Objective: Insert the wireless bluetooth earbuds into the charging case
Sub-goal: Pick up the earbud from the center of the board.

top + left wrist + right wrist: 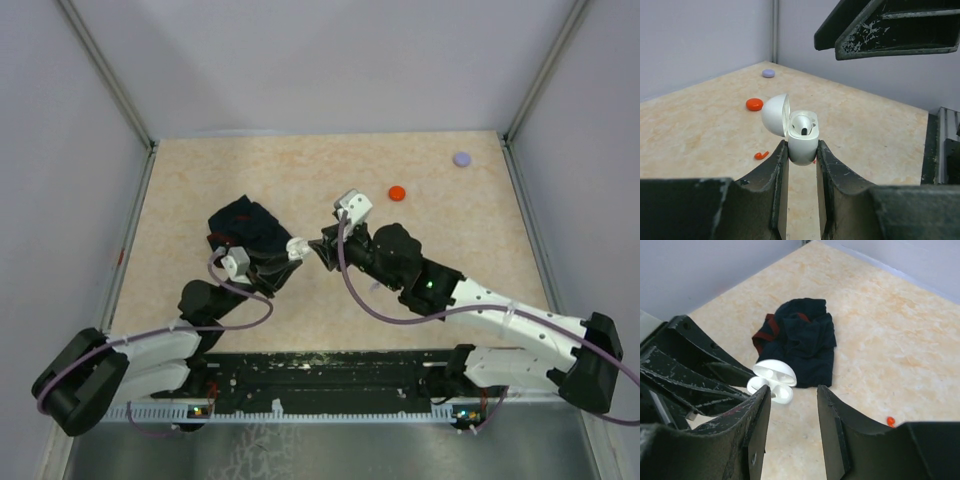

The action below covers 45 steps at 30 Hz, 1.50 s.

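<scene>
My left gripper (801, 150) is shut on the white charging case (802, 137) and holds it above the table, lid open, with no earbud in it. The case also shows in the top view (297, 247) and in the right wrist view (774, 382). My right gripper (792, 400) is open and empty, just right of the case; in the top view (322, 247) its tips face the left gripper (290, 250). A red earbud (760, 155) lies on the table below the case; another red one (891, 420) shows in the right wrist view.
A dark cloth (245, 228) lies on the table behind the left gripper, also in the right wrist view (800, 337). A red disc (397, 192) and a lavender disc (462, 158) lie further back, also in the left wrist view (754, 104) (768, 73). Walls enclose the table.
</scene>
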Each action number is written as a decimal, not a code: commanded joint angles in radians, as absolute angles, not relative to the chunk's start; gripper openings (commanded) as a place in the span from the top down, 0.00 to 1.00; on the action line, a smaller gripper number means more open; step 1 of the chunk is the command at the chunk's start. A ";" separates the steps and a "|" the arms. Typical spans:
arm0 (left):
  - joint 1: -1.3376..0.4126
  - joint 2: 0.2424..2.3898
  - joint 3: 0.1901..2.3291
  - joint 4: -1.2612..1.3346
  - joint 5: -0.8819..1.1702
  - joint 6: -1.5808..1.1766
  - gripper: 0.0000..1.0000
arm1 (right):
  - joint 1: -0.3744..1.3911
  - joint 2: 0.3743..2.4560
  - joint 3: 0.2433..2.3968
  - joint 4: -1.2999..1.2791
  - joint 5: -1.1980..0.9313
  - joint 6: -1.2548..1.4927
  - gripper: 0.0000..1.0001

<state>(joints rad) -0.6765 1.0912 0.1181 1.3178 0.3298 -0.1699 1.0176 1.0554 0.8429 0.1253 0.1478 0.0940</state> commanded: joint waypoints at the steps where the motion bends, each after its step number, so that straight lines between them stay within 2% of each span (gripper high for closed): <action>1: -0.676 1.008 0.101 1.134 0.178 -0.130 1.00 | 0.991 1.092 0.918 -0.030 0.204 0.050 0.57; 9: -0.675 0.817 0.147 0.714 -0.083 -0.145 1.00 | 0.868 1.232 0.877 -0.024 0.127 0.055 0.57; 16: -0.675 0.719 0.143 0.555 -0.149 -0.176 1.00 | 0.855 1.414 0.885 0.042 0.142 0.058 0.58; 27: -0.675 0.679 0.146 0.482 -0.198 -0.186 1.00 | 0.845 1.696 0.964 0.071 0.202 0.039 0.59; 45: -0.675 0.699 0.148 0.495 -0.202 -0.177 1.00 | 0.813 1.830 1.003 0.121 0.276 0.015 0.60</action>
<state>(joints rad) -0.6762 0.6983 0.1196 0.4782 -0.1913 -0.1799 0.8379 1.8107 0.9649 0.0826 0.2417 0.0254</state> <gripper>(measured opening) 0.297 0.403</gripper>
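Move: The white earbud in the centre of the board lies about 12 cm ahead of the right hand, level sideways and some 28 cm below. The lavender earbud is roughly 5 cm to the right of it and 1 cm farther out, the red one 6 cm right and 4 cm farther; the dark cloth's middle is 17 cm to its left and 5 cm farther. From the left hand, still gripping the case, the white earbud is about 13 cm ahead, 5 cm right and 21 cm down. Right hand, fingers open, sinks 26 cm and 10 forward onto the white earbud; left carries the case left, down. ##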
